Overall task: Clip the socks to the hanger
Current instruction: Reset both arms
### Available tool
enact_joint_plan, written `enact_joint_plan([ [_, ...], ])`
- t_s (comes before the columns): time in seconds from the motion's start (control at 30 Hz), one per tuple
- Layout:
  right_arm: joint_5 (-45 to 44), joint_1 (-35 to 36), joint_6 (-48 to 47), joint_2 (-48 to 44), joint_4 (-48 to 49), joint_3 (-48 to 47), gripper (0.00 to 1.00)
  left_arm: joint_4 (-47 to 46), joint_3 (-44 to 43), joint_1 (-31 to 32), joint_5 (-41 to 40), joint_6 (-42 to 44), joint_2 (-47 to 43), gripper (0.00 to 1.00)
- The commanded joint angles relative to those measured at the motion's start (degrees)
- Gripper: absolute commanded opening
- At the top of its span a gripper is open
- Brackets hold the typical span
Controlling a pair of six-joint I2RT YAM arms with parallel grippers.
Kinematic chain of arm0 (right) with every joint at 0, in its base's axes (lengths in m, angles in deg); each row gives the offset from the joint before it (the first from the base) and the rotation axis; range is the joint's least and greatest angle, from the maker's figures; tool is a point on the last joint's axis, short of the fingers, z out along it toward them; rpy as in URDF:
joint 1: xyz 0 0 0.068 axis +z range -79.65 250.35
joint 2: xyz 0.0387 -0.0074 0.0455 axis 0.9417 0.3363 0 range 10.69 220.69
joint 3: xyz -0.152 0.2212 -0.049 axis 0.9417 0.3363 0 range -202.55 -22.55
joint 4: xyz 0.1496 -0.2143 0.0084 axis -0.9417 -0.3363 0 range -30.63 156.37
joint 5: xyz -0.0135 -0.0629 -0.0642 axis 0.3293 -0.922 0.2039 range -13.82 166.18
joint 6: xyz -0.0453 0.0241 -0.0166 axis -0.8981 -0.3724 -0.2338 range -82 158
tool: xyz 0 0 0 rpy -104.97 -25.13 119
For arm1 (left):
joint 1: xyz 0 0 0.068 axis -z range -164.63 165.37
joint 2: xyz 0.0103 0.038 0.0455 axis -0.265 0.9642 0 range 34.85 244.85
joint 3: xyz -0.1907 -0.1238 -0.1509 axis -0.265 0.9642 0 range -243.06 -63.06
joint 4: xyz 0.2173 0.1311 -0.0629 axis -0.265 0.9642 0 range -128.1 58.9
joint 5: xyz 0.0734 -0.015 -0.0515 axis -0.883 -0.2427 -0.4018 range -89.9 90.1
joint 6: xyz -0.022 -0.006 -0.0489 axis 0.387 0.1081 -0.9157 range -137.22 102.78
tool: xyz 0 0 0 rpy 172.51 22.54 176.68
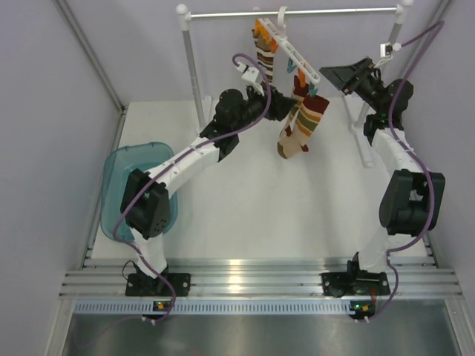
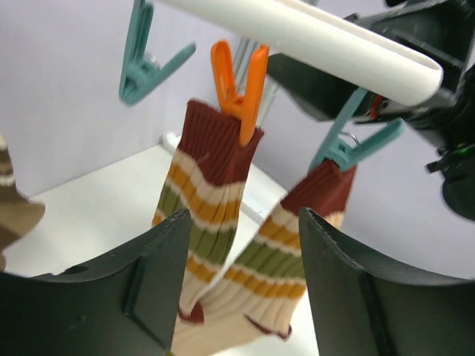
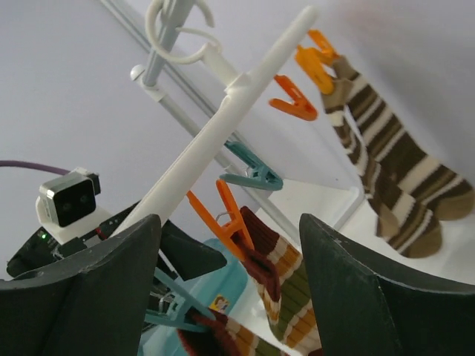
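The white hanger [image 1: 289, 52] hangs by its hook from the rail. Two brown-and-white socks [image 3: 393, 163] hang from orange clips at its far end. An orange clip [image 2: 239, 81] holds one tan striped sock [image 2: 208, 193], and a teal clip [image 2: 349, 148] holds the other [image 2: 304, 252]. One teal clip [image 2: 145, 59] dangles free. My left gripper [image 2: 245, 215] is open just in front of the tan socks and grips neither. On the other side of the bar, my right gripper [image 3: 228, 222] is open, with nothing between its fingers.
The metal rail [image 1: 297, 12] spans two white posts at the back of the table. A teal plastic basin [image 1: 130, 185] sits at the left edge beside the left arm. Grey walls close in both sides.
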Motion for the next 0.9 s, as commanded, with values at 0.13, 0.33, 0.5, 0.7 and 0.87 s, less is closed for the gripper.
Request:
enact_joint_plan([
  [0.13,1.69,-5.30,-10.12,-5.67,-8.84,2.08,0.78,1.77,9.14,-3.72,-0.82,4.00,-10.00,0.80],
  [0.33,2.92,-9.60,-19.08,-10.15,-17.46,4.90,0.84,8.80,16.44,-8.11,0.06,5.58,-17.29,0.98],
  [0.5,3.01,-14.87,-30.23,-16.57,-31.77,7.45,0.95,28.42,16.02,-13.91,0.85,6.11,-20.99,0.98],
  [0.7,3.54,-18.66,-55.58,-26.06,-57.99,9.56,1.00,55.98,3.89,-23.14,-7.62,13.72,-18.01,0.98],
  [0.87,-1.46,-18.58,-73.04,-31.60,-76.69,12.45,1.00,64.96,4.91,-28.42,-5.84,21.04,-21.41,0.98],
])
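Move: The coloured striped sock under the orange clip hangs about 3 cm ahead, 3 cm right and 6 cm below the left hand; the teal-clipped sock is level ahead, some 7 cm right and 6 below. The brown striped sock lies some 15 cm ahead and 7 left, 3 below. From the right hand, the orange-clipped sock is roughly 1 cm back, 9 left and 11 below, the teal-clipped one 5 back, 7 left and 10 below. Both empty hands leave the hanger and clipped socks, spreading apart towards their own sides while their part-open fingers open fully. The left goes about 30 cm left and sinks 10, speeding up, its fingers swinging counter-clockwise and tipping down. The right first draws right, then mostly back, sinking as well, some 13 cm right and 10 back, turning clockwise and rolling some 40 degrees in all. ##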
